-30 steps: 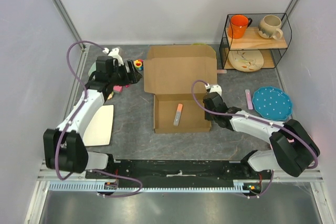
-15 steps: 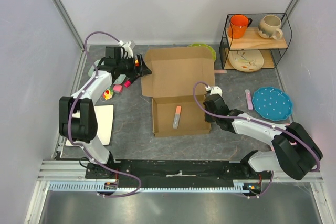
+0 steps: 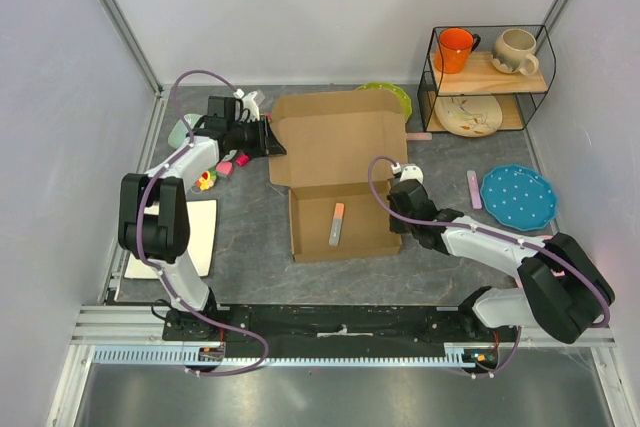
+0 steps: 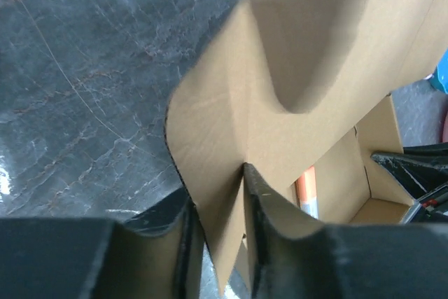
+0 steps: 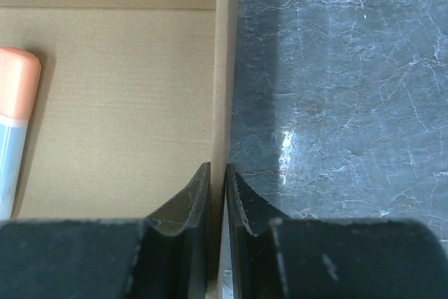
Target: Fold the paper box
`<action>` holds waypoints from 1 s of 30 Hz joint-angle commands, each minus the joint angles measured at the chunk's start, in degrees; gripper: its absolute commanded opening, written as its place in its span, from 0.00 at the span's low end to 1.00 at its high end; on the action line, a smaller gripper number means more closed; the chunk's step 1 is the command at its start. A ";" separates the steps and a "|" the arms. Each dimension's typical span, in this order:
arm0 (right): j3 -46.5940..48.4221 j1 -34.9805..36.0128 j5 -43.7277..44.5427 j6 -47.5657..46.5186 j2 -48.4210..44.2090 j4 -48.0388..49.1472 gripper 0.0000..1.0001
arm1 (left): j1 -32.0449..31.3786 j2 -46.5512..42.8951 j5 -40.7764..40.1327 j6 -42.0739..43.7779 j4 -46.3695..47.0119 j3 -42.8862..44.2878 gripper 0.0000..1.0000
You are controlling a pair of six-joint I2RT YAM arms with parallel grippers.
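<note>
The paper box (image 3: 340, 142) is brown cardboard in the middle of the table. Its lid lies open at the back and its shallow tray (image 3: 355, 237) sits nearer me. An orange and grey stick (image 3: 337, 224) lies inside the tray. My left gripper (image 3: 266, 137) is at the lid's left side flap; in the left wrist view the gripper (image 4: 217, 185) is closing on that flap (image 4: 210, 138), with a finger on each side. My right gripper (image 3: 399, 215) is shut on the tray's right wall (image 5: 222, 68), which stands upright between its fingers (image 5: 200, 194).
A wire shelf (image 3: 487, 72) at the back right holds an orange mug (image 3: 455, 48), a beige mug (image 3: 515, 50) and a plate (image 3: 468, 115). A blue dotted plate (image 3: 518, 196) and a pink stick (image 3: 474, 189) lie right of the box. A white board (image 3: 190, 237) and small toys (image 3: 215, 172) lie left.
My left arm reached across to the lid's left flap and its jaws are closing on it. The box shifted slightly. The right gripper kept its hold on the tray wall.
</note>
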 commanded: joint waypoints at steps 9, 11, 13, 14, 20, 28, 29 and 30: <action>2.51 0.38 0.35 1.86 -6.94 -4.05 0.61 | -1.12 -3.73 3.12 1.17 4.32 -2.55 0.02; 5.05 0.38 1.58 2.30 -10.19 -6.85 0.67 | -1.48 -5.05 2.15 1.87 5.37 -3.07 0.02; 8.81 0.20 3.86 1.69 -12.74 -8.97 0.72 | -2.00 -6.28 1.19 2.58 6.26 -3.95 0.02; 10.41 -0.23 4.30 1.25 -13.27 -10.98 0.73 | -2.09 -7.76 0.40 2.67 8.00 -5.35 0.02; 21.49 -5.23 5.71 -3.32 -8.72 -14.95 0.78 | -3.15 -14.01 -4.08 1.97 14.43 -13.08 0.02; 23.78 -10.61 3.69 -4.38 -2.84 -10.04 0.79 | -3.85 -20.17 -5.94 1.79 22.61 -18.64 0.02; 23.87 -10.78 3.69 -4.64 -2.12 -9.07 0.79 | -3.94 -20.17 -5.85 1.79 22.70 -18.55 0.02; 24.04 -11.04 3.78 -4.91 -0.72 -8.63 0.79 | -4.03 -20.08 -5.76 1.62 22.78 -18.55 0.02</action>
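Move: The lid's left flap already lies between the left fingers. From there the orange marker in the box is about 14 cm back, 10 cm to the right and 11 cm below. The right fingers straddle the box's right wall. From them the lid's right flap is some 12 cm ahead, 2 cm left and 9 cm up. The yellow-capped marker is about 22 cm ahead and 3 cm right, the lilac marker 9 cm ahead and 15 cm right, both slightly below. Shut the left gripper on the lid's left flap and keep it pinched while drawing it back and up about 4 cm each way, tipping the fingers up. Open the right gripper to let go of the box's right wall, lift it clear by some 15 cm and swing forward, then a little left, easing down at the end with open fingers close to the lid's right flap. ##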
